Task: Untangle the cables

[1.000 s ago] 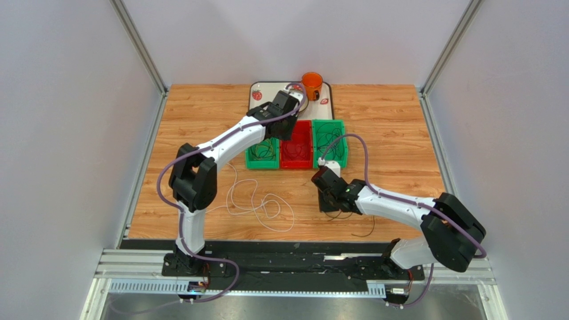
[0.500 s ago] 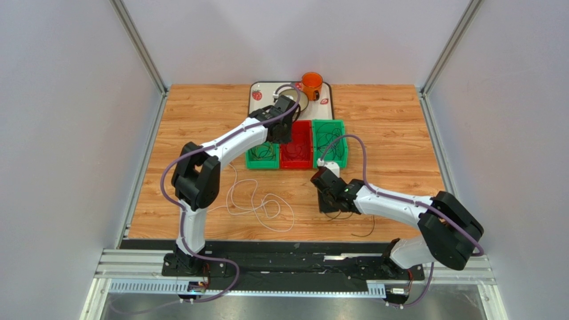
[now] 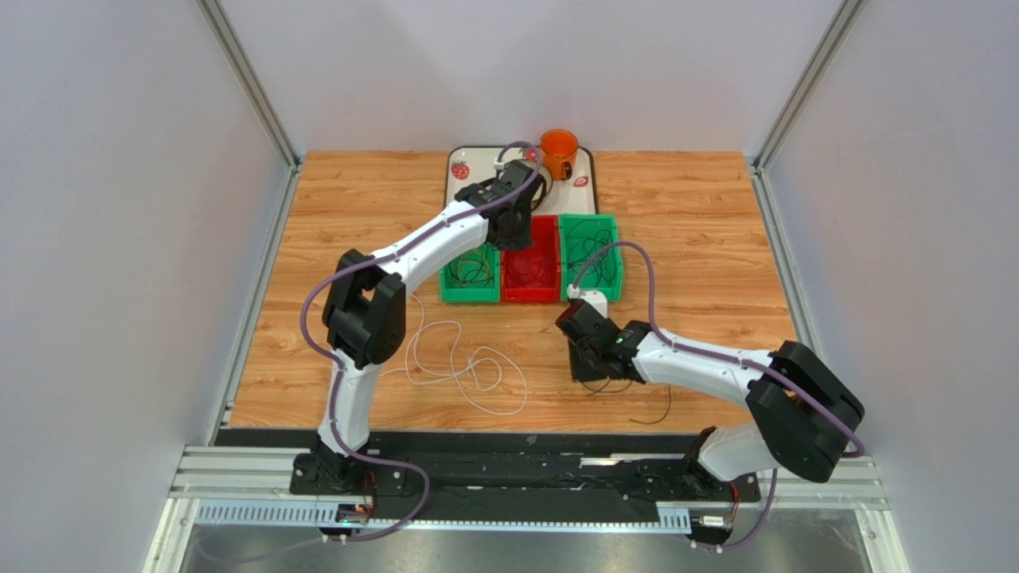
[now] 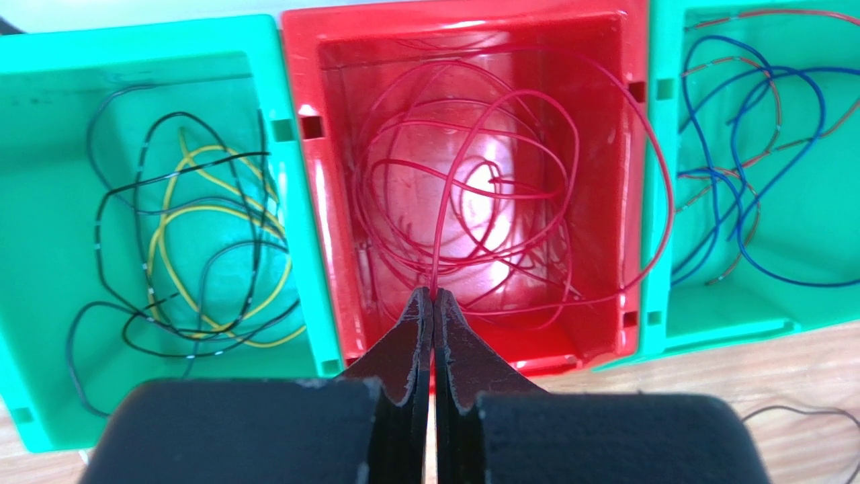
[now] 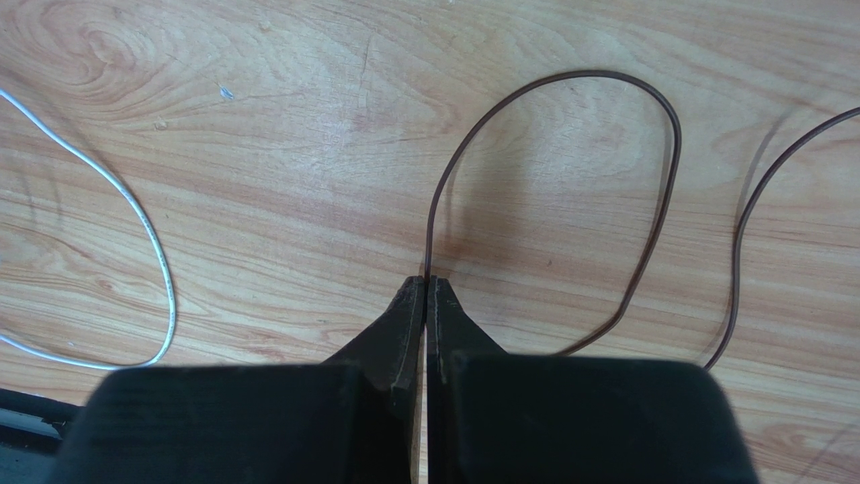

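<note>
My left gripper (image 4: 434, 293) hangs over the red bin (image 4: 464, 18) and is shut on a thin red cable (image 4: 437, 242), which runs up from the fingertips into the tangle of red loops inside. In the top view this gripper (image 3: 519, 234) is at the bin's far end. My right gripper (image 5: 427, 280) is low over the wooden table, shut on a brown cable (image 5: 585, 73) that loops away across the wood. From above, the right gripper (image 3: 589, 365) sits near the table's front edge, right of centre, with dark strands (image 3: 622, 386) beside it. A white cable (image 3: 461, 364) lies loose to its left.
A green bin (image 4: 61, 61) with black and yellow wires sits left of the red one, and a green bin (image 4: 808, 303) with blue and red wires sits to its right. An orange mug (image 3: 557, 152) stands on a white mat (image 3: 470, 159) behind the bins.
The left arm's elbow has swung right and the left gripper has shifted slightly over the red bin. The right arm has hardly moved.
</note>
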You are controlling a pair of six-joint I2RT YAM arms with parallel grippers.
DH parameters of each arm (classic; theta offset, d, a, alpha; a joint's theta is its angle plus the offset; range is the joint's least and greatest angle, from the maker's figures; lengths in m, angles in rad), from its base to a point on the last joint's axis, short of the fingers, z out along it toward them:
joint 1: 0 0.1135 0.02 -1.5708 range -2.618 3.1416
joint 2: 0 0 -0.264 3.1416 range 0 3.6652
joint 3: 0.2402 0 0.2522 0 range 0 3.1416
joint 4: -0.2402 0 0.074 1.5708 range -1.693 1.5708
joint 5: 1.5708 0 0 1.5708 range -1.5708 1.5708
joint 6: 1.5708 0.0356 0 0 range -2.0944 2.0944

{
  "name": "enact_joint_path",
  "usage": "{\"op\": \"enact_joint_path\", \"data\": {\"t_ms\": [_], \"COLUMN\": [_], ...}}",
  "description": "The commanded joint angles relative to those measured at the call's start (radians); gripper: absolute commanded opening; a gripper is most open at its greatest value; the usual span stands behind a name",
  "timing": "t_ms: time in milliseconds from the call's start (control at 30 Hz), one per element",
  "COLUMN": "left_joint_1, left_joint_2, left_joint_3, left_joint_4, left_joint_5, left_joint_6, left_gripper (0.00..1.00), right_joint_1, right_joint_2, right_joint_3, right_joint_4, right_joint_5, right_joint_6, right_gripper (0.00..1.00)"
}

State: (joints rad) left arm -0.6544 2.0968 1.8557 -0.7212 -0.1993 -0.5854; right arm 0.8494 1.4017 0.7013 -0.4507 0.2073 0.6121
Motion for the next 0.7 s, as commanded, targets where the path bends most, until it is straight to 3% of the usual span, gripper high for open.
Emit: {"op": "enact_joint_path", "data": {"t_ms": [0,100,133,233,467,667], "left_joint_1": [-0.005,-0.005,-0.005,-0.005,-0.005,-0.010], "left_joint_2": [0.031,0.042,0.023,-0.038,-0.150,-0.348], "left_joint_3": [0.071,0.091,0.083,0.040,0.023,-0.050], "left_joint_4": [0.014,-0.012,-0.006,0.032,0.019,-0.006], "left_joint_5": [0.049,0.051,0.044,0.037,0.054,0.057], "left_joint_6": [0.021,0.050,0.055,0.071,0.087,0.110], "left_gripper": [0.00,0.40,0.61,0.83,0.87,0.88], "right_joint_1": [-0.004,-0.004,-0.004,-0.004,-0.003,0.048], "right_joint_2": [0.006,0.006,0.006,0.005,-0.026,-0.075], "right_joint_3": [0.035,0.033,0.033,0.035,0.021,0.049], "right_joint_4": [0.032,0.030,0.029,0.032,0.040,0.043], "right_joint_5": [0.006,0.006,0.006,0.007,0.012,0.023], "right_joint_6": [-0.008,-0.008,-0.008,-0.008,-0.005,-0.044], "right_gripper": [0.00,0.00,0.00,0.00,0.00,0.00]}}
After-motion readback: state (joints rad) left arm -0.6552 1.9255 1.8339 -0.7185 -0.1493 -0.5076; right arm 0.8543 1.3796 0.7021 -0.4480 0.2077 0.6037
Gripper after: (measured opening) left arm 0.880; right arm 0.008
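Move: Just above the near end of the red box, the shut left fingers hold the end of the red cable; the box's middle lies about 3 cm ahead, 1 cm to the right and 8 cm below. The green box with the black and yellow cables is some 9 cm to the left and 2 cm ahead, the one with the blue cable some 12 cm to the right and 3 cm ahead. From the right hand the red box lies roughly 20 cm ahead and 9 cm left, about level. Letting go of the red cable over the red box: after a drift of about 1 cm to the right, the left fingers spread wide while the hand all but hovers, then it climbs ever faster, some 7.5 cm straight up and away from the box, tilting only slightly. The right hand stays low at the table, keeping its pinch on the brown cable. ##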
